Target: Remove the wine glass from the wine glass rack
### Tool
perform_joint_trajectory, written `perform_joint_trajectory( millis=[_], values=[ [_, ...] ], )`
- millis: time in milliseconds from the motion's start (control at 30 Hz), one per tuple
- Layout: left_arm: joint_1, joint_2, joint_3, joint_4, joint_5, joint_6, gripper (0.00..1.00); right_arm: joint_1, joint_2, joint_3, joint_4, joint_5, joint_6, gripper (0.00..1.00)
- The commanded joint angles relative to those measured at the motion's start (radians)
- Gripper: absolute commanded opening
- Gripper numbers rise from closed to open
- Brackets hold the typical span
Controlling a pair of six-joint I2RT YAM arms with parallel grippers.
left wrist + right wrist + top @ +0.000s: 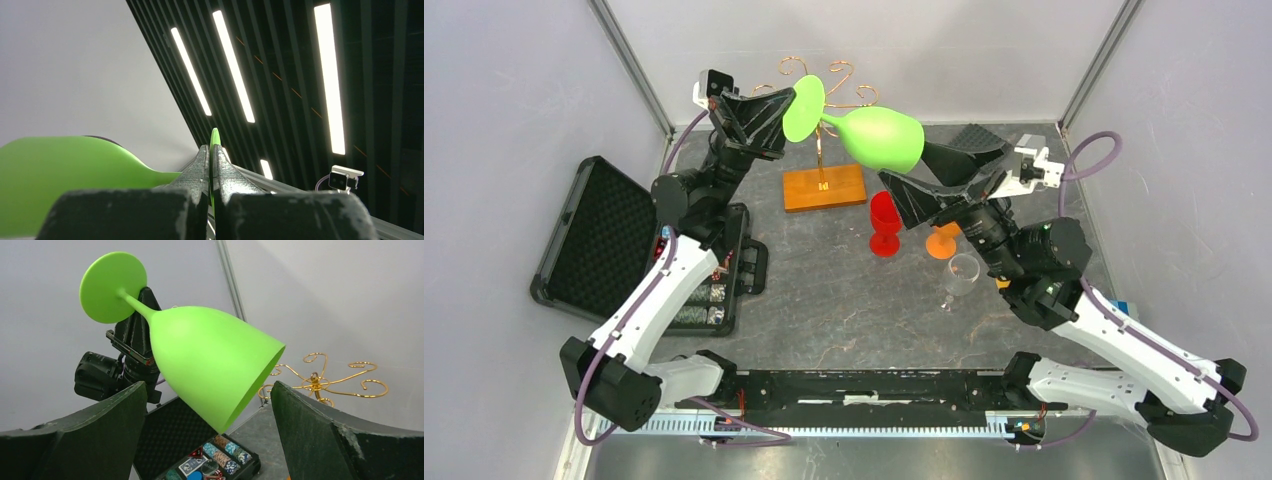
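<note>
A bright green wine glass lies tilted in the air, bowl toward the right, in front of the wine glass rack. My left gripper is shut on the edge of the glass's round foot, which is pinched between its fingertips. My right gripper stands open, its fingers wide on either side of the bowl's mouth without clamping it. In the right wrist view the gold scrolled arms stand apart from the glass, to its right.
A red glass, an orange glass and a clear glass stand on the grey tabletop near the right arm. An open black case with poker chips lies at the left.
</note>
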Motion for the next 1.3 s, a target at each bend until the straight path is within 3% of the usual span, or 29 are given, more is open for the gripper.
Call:
perform_joint_trajectory(
  millis=[0, 267, 367, 567, 900, 1067, 1133, 1267],
  values=[
    [-0.001, -0.047, -0.021, 0.059, -0.021, -0.092, 0.02, -0.057, 0.010, -0.001, 0.149, -0.200, 0.084, 0.96],
    [-0.001, -0.054, -0.046, 0.093, -0.030, -0.134, 0.02, -0.119, -0.047, -0.236, 0.549, -0.366, 0.246, 0.60],
    [-0.001, -0.062, -0.054, 0.091, -0.028, -0.135, 0.02, -0.151, -0.006, -0.229, 0.659, -0.472, 0.297, 0.52],
    [-0.002, -0.088, -0.076, 0.080, -0.036, -0.138, 0.02, -0.201, 0.101, -0.182, 0.874, -0.643, 0.403, 0.45],
    [-0.001, -0.100, -0.079, 0.053, -0.033, -0.121, 0.02, -0.240, 0.173, -0.093, 0.881, -0.760, 0.410, 0.34],
    [-0.002, -0.103, -0.082, 0.049, -0.029, -0.112, 0.03, -0.241, 0.201, -0.054, 0.846, -0.795, 0.401, 0.16],
    [-0.001, -0.103, -0.074, 0.056, -0.019, -0.102, 0.15, -0.242, 0.205, -0.046, 0.820, -0.791, 0.394, 0.02],
    [0.000, -0.113, -0.053, 0.062, 0.005, -0.043, 0.45, -0.242, 0.187, -0.079, 0.786, -0.736, 0.361, 0.00]
  ],
)
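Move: The green wine glass hangs sideways in the air, its foot still pinched by the left hand. Its bowl lies some 13 cm to that hand's right, 2 cm back and 5 cm lower, and about 3 cm ahead, 5 cm left and 2 cm above the open right hand. From the right hand, the rack's hooks are roughly 14 cm ahead, 16 cm left and 10 cm down; far below (about 42 cm), the red glass stands almost directly underneath and the orange one some 13 cm right, level. The green glass's rim is taken by the right hand, which swings back about 7 cm and slightly left and up around the bowl's mouth, turning some 30 degrees counter-clockwise and tipping its fingers upward as they shut on the near-side wall. The left hand eases back and a little left by 2 to 3 cm, keeping its pinch, then begins to open at the foot once the right fingers are nearly shut. ##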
